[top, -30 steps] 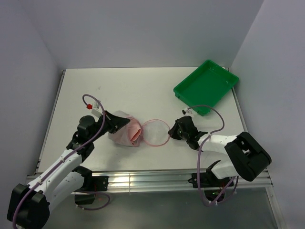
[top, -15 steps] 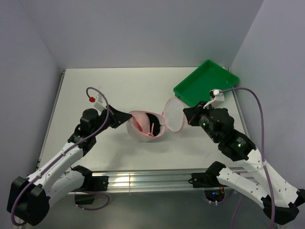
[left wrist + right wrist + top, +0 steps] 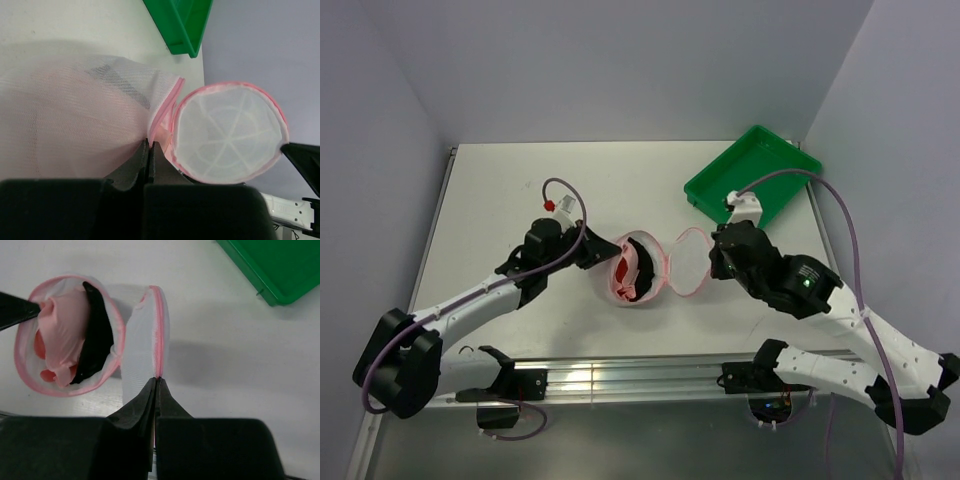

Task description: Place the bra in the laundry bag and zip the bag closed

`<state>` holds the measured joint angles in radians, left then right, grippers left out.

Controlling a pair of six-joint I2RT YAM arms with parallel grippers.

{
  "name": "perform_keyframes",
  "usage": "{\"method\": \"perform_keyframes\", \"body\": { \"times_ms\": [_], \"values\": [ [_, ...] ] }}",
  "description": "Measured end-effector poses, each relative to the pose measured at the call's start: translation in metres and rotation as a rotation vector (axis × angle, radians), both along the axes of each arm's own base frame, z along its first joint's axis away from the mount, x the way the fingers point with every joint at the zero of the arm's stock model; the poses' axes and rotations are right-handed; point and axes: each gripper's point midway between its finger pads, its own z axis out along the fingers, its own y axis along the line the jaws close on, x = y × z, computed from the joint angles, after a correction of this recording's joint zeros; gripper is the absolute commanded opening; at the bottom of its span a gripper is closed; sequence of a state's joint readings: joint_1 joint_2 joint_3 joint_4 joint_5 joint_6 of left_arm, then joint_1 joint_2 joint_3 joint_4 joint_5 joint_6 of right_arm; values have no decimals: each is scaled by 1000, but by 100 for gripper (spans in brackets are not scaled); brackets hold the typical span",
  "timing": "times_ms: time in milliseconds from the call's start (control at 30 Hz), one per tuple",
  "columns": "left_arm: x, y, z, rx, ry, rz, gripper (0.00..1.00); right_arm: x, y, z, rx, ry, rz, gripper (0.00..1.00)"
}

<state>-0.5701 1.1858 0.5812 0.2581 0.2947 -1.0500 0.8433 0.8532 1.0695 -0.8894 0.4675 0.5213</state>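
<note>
The laundry bag point(image 3: 660, 280) is held up off the table's middle, its mouth open toward the top camera. Its round mesh lid point(image 3: 688, 262) hangs open to the right. The bra point(image 3: 628, 270), pink with a black part, sits inside the bag point(image 3: 107, 365); in the right wrist view the bra point(image 3: 60, 335) fills the opening. My left gripper point(image 3: 605, 255) is shut on the bag's pink rim point(image 3: 162, 117) at its left side. My right gripper point(image 3: 713, 262) is shut on the lid's pink zip edge point(image 3: 157, 330).
A green tray point(image 3: 752, 185) stands at the back right of the white table point(image 3: 520, 190), just behind the right arm. Grey walls close in the back and both sides. A metal rail runs along the table's near edge.
The bag hung from my left gripper with its lid low beside it. The left gripper has since shifted it right; the right arm swung up from the table and now holds the lid.
</note>
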Motion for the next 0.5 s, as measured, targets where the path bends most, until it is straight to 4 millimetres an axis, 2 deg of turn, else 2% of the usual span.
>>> {"method": "perform_keyframes", "body": {
  "times_ms": [67,200,267,300,333,367,433,500],
  "values": [
    [6,-4,0,2,-1,0,0,-1,10,3,-32,11,26,0],
    [16,-8,8,0,-28,3,0,7,59,22,-56,-2,109,2],
    [19,-8,12,-1,-43,9,0,15,94,28,-54,0,152,12],
    [20,-8,12,1,-47,15,0,19,115,30,-47,2,179,32],
    [22,-7,13,-1,-50,20,0,23,131,34,-37,1,195,40],
    [25,-5,12,-3,-53,25,0,29,157,38,-19,1,228,46],
    [32,0,10,-13,-61,40,0,39,196,41,10,-5,270,62],
    [36,9,3,-18,-58,54,0,44,220,35,30,0,302,62]
  ]
}}
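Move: The right gripper, shut on the outer edge of the lid, has the open mouth of the laundry bag about 14 cm to its left, 4 cm farther out and some 12 cm lower. The lid's middle hangs 4 cm left, 2 cm out and 6 cm below. In the mouth, the bra lies roughly 13 cm left, 4 cm out, the pink cloth 17 cm left, 2 cm out, both about 13 cm down. From the left gripper, the mouth is 4 cm right, 2 cm back and 6 cm below. Swing the right gripper fast to the left, some 22 cm and slightly forward and up, carrying the lid by its edge over the bag mouth towards the left gripper, turning about 15 degrees counter-clockwise. In the second half, open its fingers more than halfway to let go of the lid. Keep the left fingers pinched on the bag's rim while that hand eases about 3.5 cm forward. ##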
